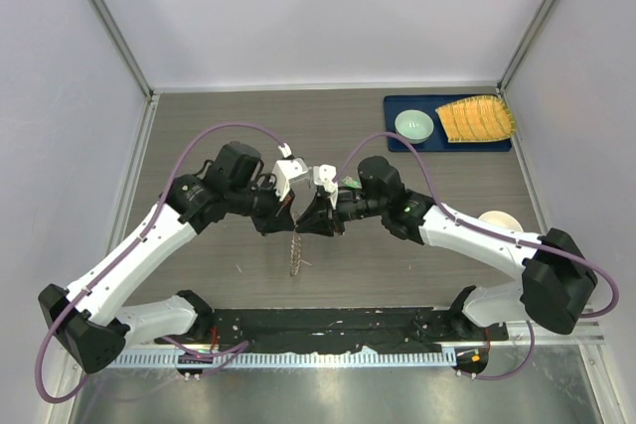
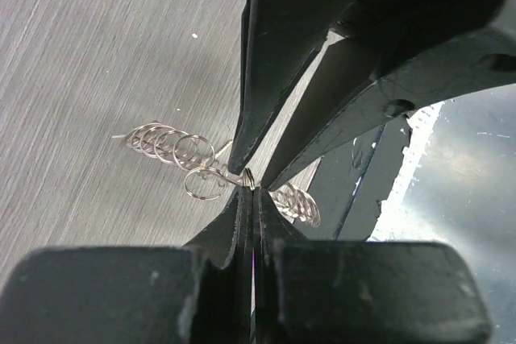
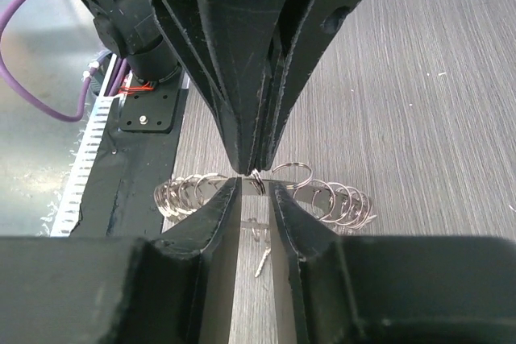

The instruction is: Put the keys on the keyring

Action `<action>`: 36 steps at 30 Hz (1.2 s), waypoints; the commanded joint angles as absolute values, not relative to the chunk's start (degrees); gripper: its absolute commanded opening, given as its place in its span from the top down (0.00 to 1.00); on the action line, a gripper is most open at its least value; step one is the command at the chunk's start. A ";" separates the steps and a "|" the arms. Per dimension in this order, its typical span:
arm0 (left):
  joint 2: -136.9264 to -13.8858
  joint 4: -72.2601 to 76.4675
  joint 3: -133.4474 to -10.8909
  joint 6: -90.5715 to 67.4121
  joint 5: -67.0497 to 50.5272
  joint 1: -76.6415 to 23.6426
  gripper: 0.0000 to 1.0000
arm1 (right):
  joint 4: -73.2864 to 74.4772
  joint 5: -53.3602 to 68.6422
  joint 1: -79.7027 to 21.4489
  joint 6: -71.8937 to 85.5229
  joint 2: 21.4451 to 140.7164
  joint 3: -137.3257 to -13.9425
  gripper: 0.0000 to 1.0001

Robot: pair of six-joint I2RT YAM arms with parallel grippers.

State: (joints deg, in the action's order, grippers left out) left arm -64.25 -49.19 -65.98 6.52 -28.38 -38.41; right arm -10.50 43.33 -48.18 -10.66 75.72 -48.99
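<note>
The keyring (image 1: 295, 250) hangs between the two grippers over the middle of the table, its rim strung with many small silver split rings (image 2: 173, 147). My left gripper (image 2: 251, 189) is shut, pinching one small ring (image 2: 247, 176) at its tips. My right gripper (image 3: 255, 185) faces it tip to tip, its jaws a narrow gap apart around that same small ring (image 3: 258, 181), not pressing on it. From above, the left gripper (image 1: 291, 213) and right gripper (image 1: 312, 215) meet nose to nose. The keys are out of view.
A blue tray (image 1: 497, 141) at the back right holds a pale green bowl (image 1: 413, 125) and a yellow ridged item (image 1: 477, 118). A white bowl (image 1: 500, 220) sits by the right arm. A small silver sliver (image 3: 262, 262) lies on the table under the right gripper.
</note>
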 commanded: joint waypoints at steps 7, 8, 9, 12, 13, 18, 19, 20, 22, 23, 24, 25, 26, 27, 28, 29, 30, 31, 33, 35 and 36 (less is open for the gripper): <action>-64.16 -47.37 -67.59 7.56 -31.20 -39.29 1.00 | -11.25 46.32 -47.99 -10.72 76.55 -51.86 0.94; -64.25 -47.46 -67.59 7.56 -31.03 -39.29 1.00 | -11.42 46.23 -47.99 -10.72 76.38 -51.68 0.97; -64.25 -47.46 -67.50 7.38 -30.94 -39.29 1.00 | -11.77 46.23 -47.99 -10.46 76.03 -51.42 0.99; -63.11 -46.06 -66.80 5.81 -30.33 -39.29 0.87 | -14.67 45.79 -47.99 -8.09 75.33 -50.28 0.99; -61.54 -44.05 -65.49 4.93 -29.63 -39.29 0.76 | -17.98 45.27 -47.99 -5.82 75.06 -48.97 0.99; -53.28 -29.75 -57.50 -2.53 -21.73 -39.29 0.52 | -29.43 42.02 -47.99 1.65 73.39 -43.78 0.99; -51.61 -27.62 -55.65 -4.90 -21.01 -39.20 0.47 | -31.44 40.45 -47.99 2.37 73.13 -42.81 0.99; -48.72 -25.07 -52.15 -6.31 -20.48 -39.29 0.46 | -32.60 39.91 -47.99 3.50 72.95 -42.28 0.99; -45.37 -17.52 -48.36 -9.13 -19.34 -39.29 0.45 | -36.10 38.59 -47.99 4.83 72.34 -40.53 0.99; -43.87 -15.05 -46.60 -12.10 -18.99 -39.29 0.44 | -37.51 37.28 -47.99 6.49 72.07 -40.00 0.99; -41.07 -10.85 -43.19 -13.17 -18.72 -39.29 0.44 | -38.92 36.74 -47.99 7.37 71.81 -39.29 0.99; -40.09 -9.24 -41.85 -14.40 -17.68 -39.29 0.42 | -42.24 36.04 -47.99 8.25 71.46 -37.89 0.99; -38.95 -7.84 -40.44 -15.55 -17.41 -39.29 0.42 | -44.02 35.25 -47.99 10.09 71.28 -37.10 0.99; -37.72 -6.43 -38.69 -15.99 -16.88 -39.29 0.42 | -45.69 34.90 -47.99 10.89 71.19 -36.48 0.99; -37.18 -6.07 -37.89 -16.34 -16.44 -39.29 0.42 | -47.97 34.63 -47.99 11.51 71.02 -35.43 0.99; -36.74 -5.54 -37.18 -16.78 -15.83 -39.20 0.42 | -48.95 34.54 -47.99 12.04 70.84 -34.98 0.99; -36.22 -3.88 -36.48 -17.57 -15.73 -39.29 0.42 | -50.00 34.37 -47.99 13.09 70.75 -34.55 0.99; -34.99 -2.65 -34.73 -17.93 -15.82 -39.29 0.42 | -51.92 34.28 -47.99 13.53 70.75 -33.84 0.99; -33.49 1.64 -32.79 -19.33 -14.86 -39.29 0.42 | -53.78 34.02 -47.99 14.58 70.66 -33.05 0.99; -31.47 4.38 -30.24 -20.21 -14.15 -39.29 0.45 | -57.12 33.49 -48.08 16.34 70.66 -31.73 0.99; -30.86 6.66 -29.45 -21.08 -13.54 -39.20 0.46 | -58.09 33.23 -47.99 16.78 70.84 -31.47 0.99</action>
State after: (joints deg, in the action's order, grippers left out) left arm -34.06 -6.31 -32.23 -16.99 -16.19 -39.00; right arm -45.19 35.27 -47.88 12.51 72.90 -32.49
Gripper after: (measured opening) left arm 0.561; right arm 0.035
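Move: The left fingers already pinch the small ring at the top of the keyring, right at their tips; the half-open right fingers straddle that ring about 1 cm to the right hand's left. The keyring's middle hangs some 5 cm below both hands and about 2 cm back. On the table, some 22 cm lower, the black-tagged key lies about 27 cm ahead of the left hand, and the green-tagged key about 24 cm ahead and 12 cm to its right. Close the right gripper onto the small ring while the left still holds it. Then open the left fingers to over half, moving that hand about 2 cm up and slightly forward, its fingers swinging some 35 degrees towards level and forward. Keep the right pinch, dipping about 1 cm, then rising 2.5 cm and tilting its fingertips up some 20 degrees. ##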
